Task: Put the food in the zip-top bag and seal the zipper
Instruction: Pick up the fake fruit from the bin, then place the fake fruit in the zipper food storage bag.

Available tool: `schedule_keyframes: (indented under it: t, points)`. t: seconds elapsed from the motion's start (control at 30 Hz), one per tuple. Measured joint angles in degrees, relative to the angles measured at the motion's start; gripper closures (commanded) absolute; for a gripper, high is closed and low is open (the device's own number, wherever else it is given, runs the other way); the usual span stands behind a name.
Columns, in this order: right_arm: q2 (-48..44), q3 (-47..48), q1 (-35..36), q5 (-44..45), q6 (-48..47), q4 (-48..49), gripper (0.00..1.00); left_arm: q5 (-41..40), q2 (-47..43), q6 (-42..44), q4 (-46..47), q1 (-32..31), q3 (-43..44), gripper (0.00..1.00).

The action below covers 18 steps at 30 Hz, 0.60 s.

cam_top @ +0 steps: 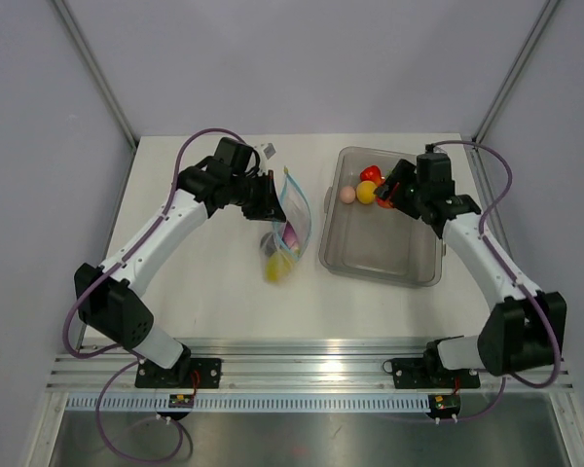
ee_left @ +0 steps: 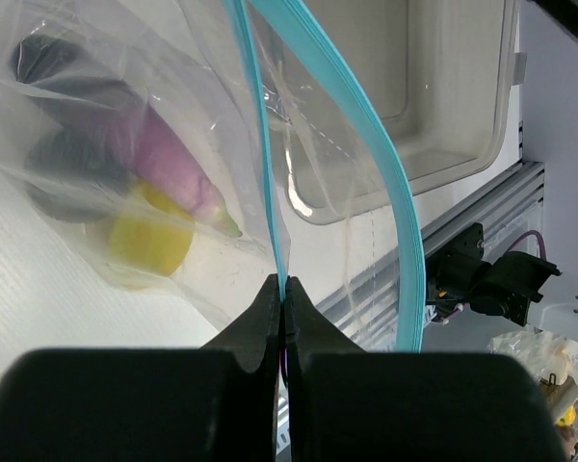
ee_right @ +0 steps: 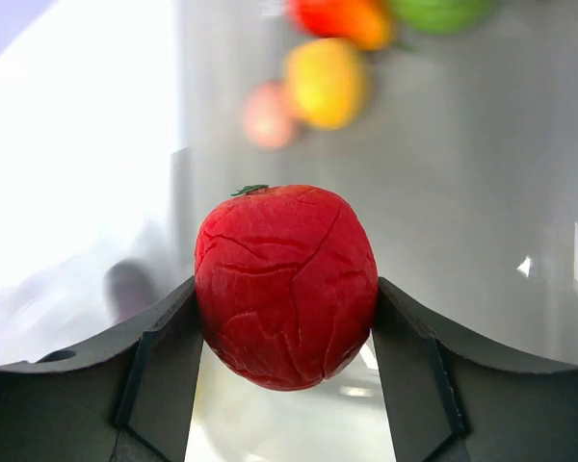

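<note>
The zip-top bag (cam_top: pixel 292 226) stands open left of centre, its mouth held up. My left gripper (ee_left: pixel 284 289) is shut on one light-blue zipper (ee_left: pixel 261 144) strip, and the other strip (ee_left: pixel 390 173) bows away to the right. Inside the bag lie a yellow piece (ee_left: pixel 149 236), a pink-purple piece (ee_left: pixel 169 159) and a dark piece (ee_left: pixel 67 164). My right gripper (ee_right: pixel 285 298) is shut on a red tomato (ee_right: pixel 284 269), held above the grey bin (cam_top: pixel 380 258). In the top view the left gripper (cam_top: pixel 273 199) is at the bag's mouth and the right gripper (cam_top: pixel 387 197) is over the bin's far end.
More food lies at the bin's far end: a pink ball (cam_top: pixel 346 194), a yellow fruit (cam_top: pixel 367 192) and a red piece (cam_top: pixel 371 174); a green one (ee_right: pixel 438 12) shows in the right wrist view. The bin sits close to the right of the bag.
</note>
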Motion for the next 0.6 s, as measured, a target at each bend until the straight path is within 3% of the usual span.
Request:
schedule_keyframes:
  t: [0.17, 0.27, 0.6]
  points:
    - [-8.3, 5.8, 15.4, 0.0, -0.3, -3.2, 0.48, 0.0, 0.3, 0.2, 0.0, 0.0, 0.0, 1.0]
    - [-9.6, 8.8, 21.1, 0.0, -0.3, -4.5, 0.48, 0.0, 0.3, 0.2, 0.0, 0.0, 0.0, 1.0]
    - [-2.8, 18.6, 34.7, 2.3, -1.2, -9.0, 0.45, -0.1, 0.3, 1.3, -0.9, 0.0, 0.0, 1.0]
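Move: The right hand already holds the tomato above the bin. The bag's open mouth lies about 25 cm to its left, 8 cm nearer the base and some 4 cm higher. The orange is about 11 cm ahead, 3 cm left, and the pink fruit about 10 ahead, 8 left, both roughly 14 cm below. From the left hand, pinching the rim, the mouth's middle is about 4 cm ahead, 5 right, 2 lower. Gripping the tomato, the right hand sweeps 21 cm left, rising and drawing back, towards the bag's mouth, turning counter-clockwise. ##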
